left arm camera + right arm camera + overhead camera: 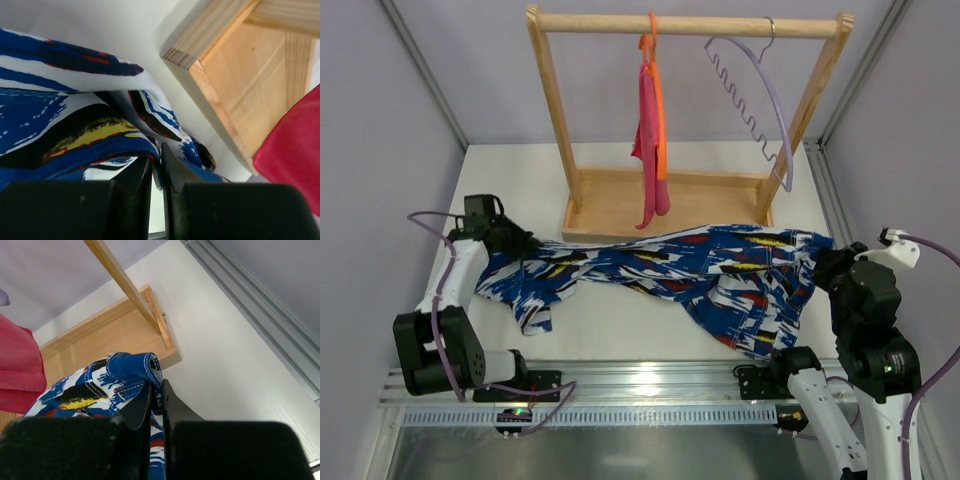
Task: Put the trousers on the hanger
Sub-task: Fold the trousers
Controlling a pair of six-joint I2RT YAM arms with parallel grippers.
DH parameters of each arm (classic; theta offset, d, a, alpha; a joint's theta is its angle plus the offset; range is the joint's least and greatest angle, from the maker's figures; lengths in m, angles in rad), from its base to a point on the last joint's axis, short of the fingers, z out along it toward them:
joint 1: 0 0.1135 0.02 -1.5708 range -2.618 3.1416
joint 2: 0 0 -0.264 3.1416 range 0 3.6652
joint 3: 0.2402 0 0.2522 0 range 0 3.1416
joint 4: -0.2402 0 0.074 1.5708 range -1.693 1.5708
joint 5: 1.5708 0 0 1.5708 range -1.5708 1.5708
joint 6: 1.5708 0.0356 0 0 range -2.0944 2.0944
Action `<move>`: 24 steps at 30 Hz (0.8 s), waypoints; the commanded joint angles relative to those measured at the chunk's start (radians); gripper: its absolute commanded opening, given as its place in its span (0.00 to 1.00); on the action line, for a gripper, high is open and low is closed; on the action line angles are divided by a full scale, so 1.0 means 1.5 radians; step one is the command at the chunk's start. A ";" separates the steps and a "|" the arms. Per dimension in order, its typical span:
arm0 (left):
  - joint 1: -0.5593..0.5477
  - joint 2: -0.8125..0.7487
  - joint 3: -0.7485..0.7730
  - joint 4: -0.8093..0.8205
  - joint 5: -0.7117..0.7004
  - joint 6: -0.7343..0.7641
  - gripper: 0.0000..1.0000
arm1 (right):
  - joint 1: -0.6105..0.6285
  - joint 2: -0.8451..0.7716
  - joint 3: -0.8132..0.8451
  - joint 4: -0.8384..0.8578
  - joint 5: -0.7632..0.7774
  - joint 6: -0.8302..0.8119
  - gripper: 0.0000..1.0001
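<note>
The trousers (pixel 690 260), printed in blue, white, red and black, lie stretched across the table in front of the wooden rack. My left gripper (pixel 525 243) is shut on their left end. In the left wrist view a fold of the cloth (pixel 75 135) sits pinched between the gripper's (pixel 156 155) tips. My right gripper (pixel 823 265) is shut on the right end. The right wrist view shows the stitched blue waistband (pixel 125 370) caught in that gripper (pixel 156 387). The lilac hanger (pixel 779 115) hangs bare by its metal hook from the rack's top rail, at the right.
The wooden rack (pixel 690 24) stands at the back, its tray base (pixel 610 200) just behind the trousers. An orange hanger with pink cloth (pixel 648 150) hangs left of the lilac one. The rack base corner (pixel 240 85) is close to my left gripper. Grey walls enclose the table.
</note>
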 commanded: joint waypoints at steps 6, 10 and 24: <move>-0.036 0.077 0.075 0.040 -0.033 0.043 0.42 | -0.003 0.040 -0.006 0.070 0.038 -0.030 0.04; -0.036 0.041 0.093 -0.026 -0.152 0.049 0.47 | -0.003 0.041 -0.026 0.087 0.032 -0.039 0.04; -0.035 -0.141 -0.008 -0.172 -0.194 -0.256 0.63 | -0.003 0.039 -0.056 0.118 -0.007 -0.036 0.04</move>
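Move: Between the closed left fingers, right at the hand point, is the upper edge of the trousers' left end, low over the table. The rack's front left corner is about 7 cm right of it and 2 cm ahead; the trousers' middle lies some 27 cm right and 5 cm back. The right fingers still hold the trousers' right end at their tips, with the rack's front right corner roughly 16 cm ahead, 4 cm left and 21 cm below. Letting go of the trousers' left end, the left fingers open to well over half while the hand pushes about 2.5 cm forward, dipping and edging right, then swings back and left some 6 cm each way, rising about 5 cm to clear the cloth. Meanwhile the right hand keeps its pinch and eases about 2.5 cm forward and as much down. ##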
